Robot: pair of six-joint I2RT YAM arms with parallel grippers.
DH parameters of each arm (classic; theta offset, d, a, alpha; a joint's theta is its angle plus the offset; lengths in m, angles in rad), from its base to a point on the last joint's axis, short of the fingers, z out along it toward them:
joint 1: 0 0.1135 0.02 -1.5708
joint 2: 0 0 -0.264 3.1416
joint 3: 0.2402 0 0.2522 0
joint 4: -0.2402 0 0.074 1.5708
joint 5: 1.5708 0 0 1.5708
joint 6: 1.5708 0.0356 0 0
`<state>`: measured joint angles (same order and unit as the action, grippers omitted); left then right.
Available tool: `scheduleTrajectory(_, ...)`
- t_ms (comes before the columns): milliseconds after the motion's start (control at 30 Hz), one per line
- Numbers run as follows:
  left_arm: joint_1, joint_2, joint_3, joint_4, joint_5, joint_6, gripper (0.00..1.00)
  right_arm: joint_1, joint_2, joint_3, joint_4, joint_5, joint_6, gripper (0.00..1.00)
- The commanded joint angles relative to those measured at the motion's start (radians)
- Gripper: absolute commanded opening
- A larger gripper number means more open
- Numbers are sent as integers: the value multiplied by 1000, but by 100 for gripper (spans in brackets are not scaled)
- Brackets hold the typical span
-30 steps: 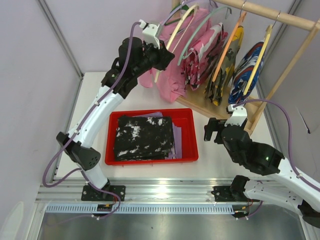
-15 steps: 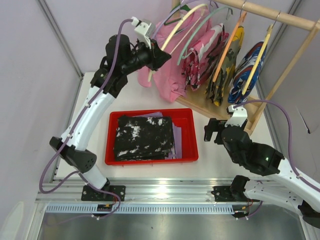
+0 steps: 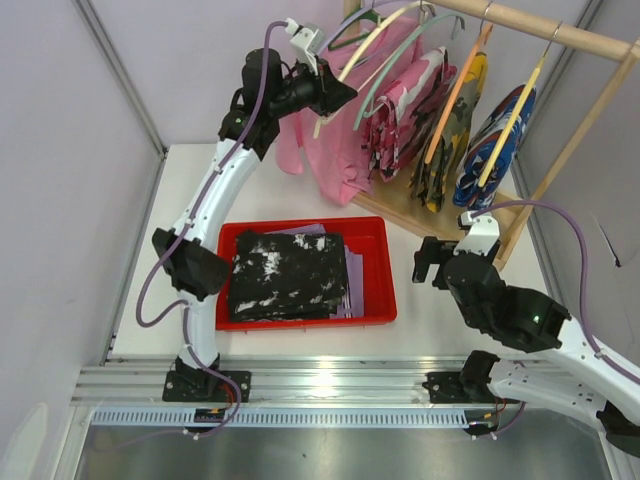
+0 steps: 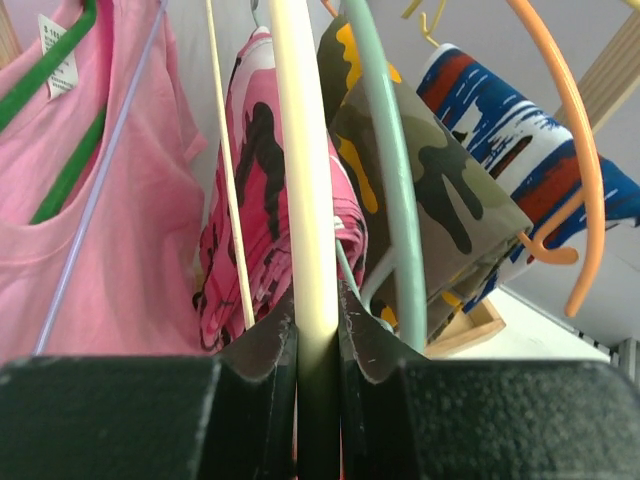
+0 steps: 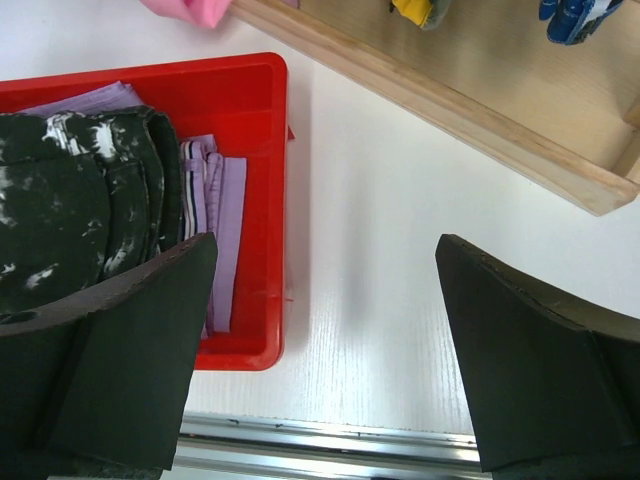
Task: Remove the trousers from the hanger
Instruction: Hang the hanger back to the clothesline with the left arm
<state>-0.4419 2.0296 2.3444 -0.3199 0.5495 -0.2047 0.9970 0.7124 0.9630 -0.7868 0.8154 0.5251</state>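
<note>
My left gripper (image 3: 335,95) is high at the back, shut on the lower end of a bare cream hanger (image 3: 362,52). In the left wrist view that hanger (image 4: 305,180) runs straight up from between the closed fingers (image 4: 258,345). The black, white-speckled trousers (image 3: 288,275) lie folded in the red tray (image 3: 385,270), on top of the pale lavender trousers (image 3: 352,280). My right gripper (image 3: 432,262) hovers open over the table just right of the tray. Its wrist view shows the tray (image 5: 250,75), the black trousers (image 5: 70,210) and the lavender trousers (image 5: 225,230).
A wooden rail (image 3: 530,25) carries hangers with a pink shirt (image 3: 340,160), a pink camouflage garment (image 3: 400,110), an olive camouflage garment (image 3: 445,150) and a blue-red-white garment (image 3: 490,140). The rack's wooden base (image 3: 400,205) sits behind the tray.
My left arm has moved back with the cream hanger, closer to the rail. The right arm has barely moved.
</note>
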Motion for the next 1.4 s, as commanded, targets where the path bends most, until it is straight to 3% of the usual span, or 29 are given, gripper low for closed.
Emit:
scheduleTrajectory(0, 17, 21, 92, 208, 90, -70, 0, -1, 10, 3, -5, 48, 19, 97)
scheduleTrajectory(400, 20, 199, 202, 515, 23, -197, 0, 0, 30, 10, -38, 71, 27, 97)
scheduleTrajectory(1000, -27, 320, 233, 555, 50, -189, 0, -3, 119, 6, -5, 76, -19, 98)
scheduleTrajectory(1367, -27, 340, 234, 578, 63, -216, 0, -1, 88, 5, -8, 97, -2, 98)
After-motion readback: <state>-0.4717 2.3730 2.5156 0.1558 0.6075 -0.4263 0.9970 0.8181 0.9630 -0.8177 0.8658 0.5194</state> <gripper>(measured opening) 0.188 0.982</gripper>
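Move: The empty pale-yellow hanger is already in the left hand's fingers, and its place on the rail lies about 13 cm ahead, 12 cm to the right and some 12 cm above that hand. The mint hanger's near arm is roughly 10 cm right and 4 cm ahead, at hand height. The pink-black trousers hang about 14 cm right, 7 cm ahead and 7 cm lower; the pink shirt is 14 cm ahead, 4 cm right, 10 cm lower. From the right hand that rail spot is some 40 cm ahead, 5 cm left, 28 cm up. The pale-yellow hanger, kept pinched by its arm in the left hand, is carried forward and right about 7 cm towards the rail and the mint hanger, the fingertips tipping up some 15 degrees on the way. Then the hand goes a few centimetres farther right and sinks about 2 cm, easing back slightly and turning a little clockwise, the grip unchanged. ##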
